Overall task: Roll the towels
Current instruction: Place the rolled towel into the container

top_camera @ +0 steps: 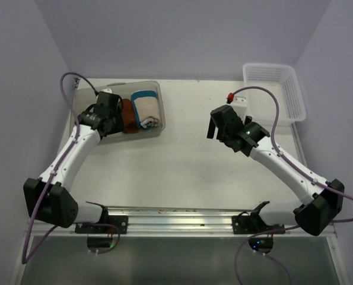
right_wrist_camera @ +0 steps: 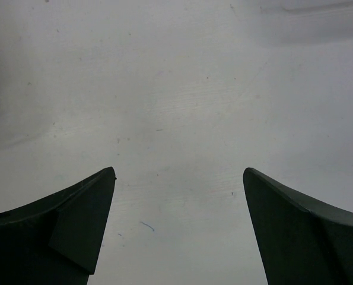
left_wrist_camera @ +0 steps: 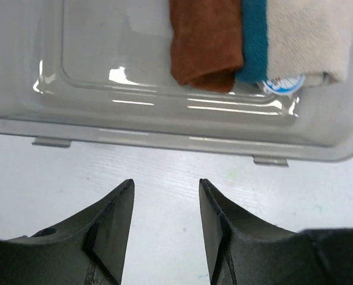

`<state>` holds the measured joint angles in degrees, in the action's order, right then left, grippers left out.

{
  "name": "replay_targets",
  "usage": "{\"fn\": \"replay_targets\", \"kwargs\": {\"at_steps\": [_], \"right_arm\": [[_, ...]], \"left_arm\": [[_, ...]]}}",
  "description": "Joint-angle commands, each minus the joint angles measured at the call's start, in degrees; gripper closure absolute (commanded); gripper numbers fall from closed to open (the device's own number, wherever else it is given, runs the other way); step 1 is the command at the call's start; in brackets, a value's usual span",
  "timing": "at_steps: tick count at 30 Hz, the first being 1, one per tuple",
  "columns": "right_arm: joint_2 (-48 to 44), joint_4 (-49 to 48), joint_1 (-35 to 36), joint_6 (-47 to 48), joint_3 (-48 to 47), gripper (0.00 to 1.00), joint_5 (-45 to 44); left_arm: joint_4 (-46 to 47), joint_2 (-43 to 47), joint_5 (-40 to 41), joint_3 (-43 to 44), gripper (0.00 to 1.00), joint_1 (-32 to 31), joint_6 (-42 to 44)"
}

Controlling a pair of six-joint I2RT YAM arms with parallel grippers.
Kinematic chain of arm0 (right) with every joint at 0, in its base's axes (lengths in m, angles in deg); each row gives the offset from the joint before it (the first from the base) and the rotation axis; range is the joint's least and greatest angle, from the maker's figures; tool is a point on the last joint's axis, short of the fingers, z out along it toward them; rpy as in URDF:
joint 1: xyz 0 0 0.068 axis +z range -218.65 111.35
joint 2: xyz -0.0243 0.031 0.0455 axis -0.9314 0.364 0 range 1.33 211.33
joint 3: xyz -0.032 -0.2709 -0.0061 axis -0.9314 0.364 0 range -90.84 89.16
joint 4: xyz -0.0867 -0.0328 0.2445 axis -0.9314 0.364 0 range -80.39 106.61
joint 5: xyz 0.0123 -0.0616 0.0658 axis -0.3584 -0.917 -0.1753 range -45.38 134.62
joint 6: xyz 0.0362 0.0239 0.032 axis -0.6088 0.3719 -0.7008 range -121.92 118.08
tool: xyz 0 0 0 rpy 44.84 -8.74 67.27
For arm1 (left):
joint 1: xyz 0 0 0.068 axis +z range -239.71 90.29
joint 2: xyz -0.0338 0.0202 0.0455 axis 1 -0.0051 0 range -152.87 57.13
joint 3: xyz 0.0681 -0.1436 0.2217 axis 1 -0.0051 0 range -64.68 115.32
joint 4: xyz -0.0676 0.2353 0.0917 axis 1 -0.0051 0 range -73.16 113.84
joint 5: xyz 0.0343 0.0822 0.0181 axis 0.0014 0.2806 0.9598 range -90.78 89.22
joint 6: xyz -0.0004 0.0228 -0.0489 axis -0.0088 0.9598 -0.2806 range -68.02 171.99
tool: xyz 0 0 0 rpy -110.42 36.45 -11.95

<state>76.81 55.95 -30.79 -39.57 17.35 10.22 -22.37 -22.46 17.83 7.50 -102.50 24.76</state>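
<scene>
Two rolled towels lie side by side in the right half of a clear plastic bin [top_camera: 157,86] at the table's back left. One is rust-brown [top_camera: 127,116] [left_wrist_camera: 203,41]; the other is cream with blue edges [top_camera: 148,110] [left_wrist_camera: 309,35] and shows a blue print at its end. My left gripper [top_camera: 111,122] [left_wrist_camera: 166,184] hovers at the bin's left part, open, with only bare table between its fingers and the bin's near wall [left_wrist_camera: 164,139] just ahead. My right gripper [top_camera: 213,127] [right_wrist_camera: 179,172] hangs wide open over bare table right of centre, holding nothing.
A white mesh basket [top_camera: 271,89] stands at the back right corner. Purple cables loop over both arms.
</scene>
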Motion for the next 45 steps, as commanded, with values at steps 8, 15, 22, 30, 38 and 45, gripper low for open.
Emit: {"fn": "replay_targets", "kwargs": {"at_steps": [8, 15, 22, 30, 38, 45], "right_arm": [[-6.49, -1.44, 0.10, -0.94, 3.87, 0.07, -2.79], [-7.02, -1.35, 0.01, -1.29, 4.57, 0.07, -2.61], [-7.72, -0.82, 0.01, -1.20, 5.10, 0.07, -2.70], [-8.69, -0.73, 0.01, -1.20, 5.81, 0.07, -3.05], [-9.04, -1.17, 0.01, -0.58, 6.07, 0.06, -3.14], [-9.04, -1.79, 0.01, -0.06, 6.33, 0.06, -3.22]], "left_arm": [[9.74, 13.23, -9.29, -10.57, 0.45, -2.32, 2.70], [10.00, 12.80, -12.72, -10.22, 0.36, -2.32, 4.11], [10.18, 12.45, -13.43, -9.69, 0.27, -2.32, 3.41], [8.51, 11.48, -11.67, -7.94, 0.26, -2.32, 2.61], [7.72, 10.95, -9.29, -6.62, 0.23, -2.32, 1.30], [8.07, 10.95, -9.56, -6.70, 0.23, -2.32, 1.21]]}}
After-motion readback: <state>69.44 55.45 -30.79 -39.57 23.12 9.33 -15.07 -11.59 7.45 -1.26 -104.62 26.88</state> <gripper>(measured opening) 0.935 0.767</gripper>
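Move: The rolled brown towel lies in the grey container about 13 cm ahead of the empty left hand, 5 cm to its right and 15 cm below. The rolled blue-and-beige towel lies beside it, some 13 cm to the hand's right and 14 cm ahead. The container's middle is roughly 13 cm ahead and 1 cm right, also low. From the right hand the brown towel is about 14 cm ahead, 40 cm left and 18 cm down. Draw the empty left gripper about 3 cm back, away from the container, and carry on to the right until it has gone some 4 cm that way, staying high. Yaw it roughly 10 degrees clockwise, tip the fingers slightly up and open them from half to about three quarters. Ease the wide-open right gripper about 2 cm back and 2 cm right, then hold it clear of everything. ##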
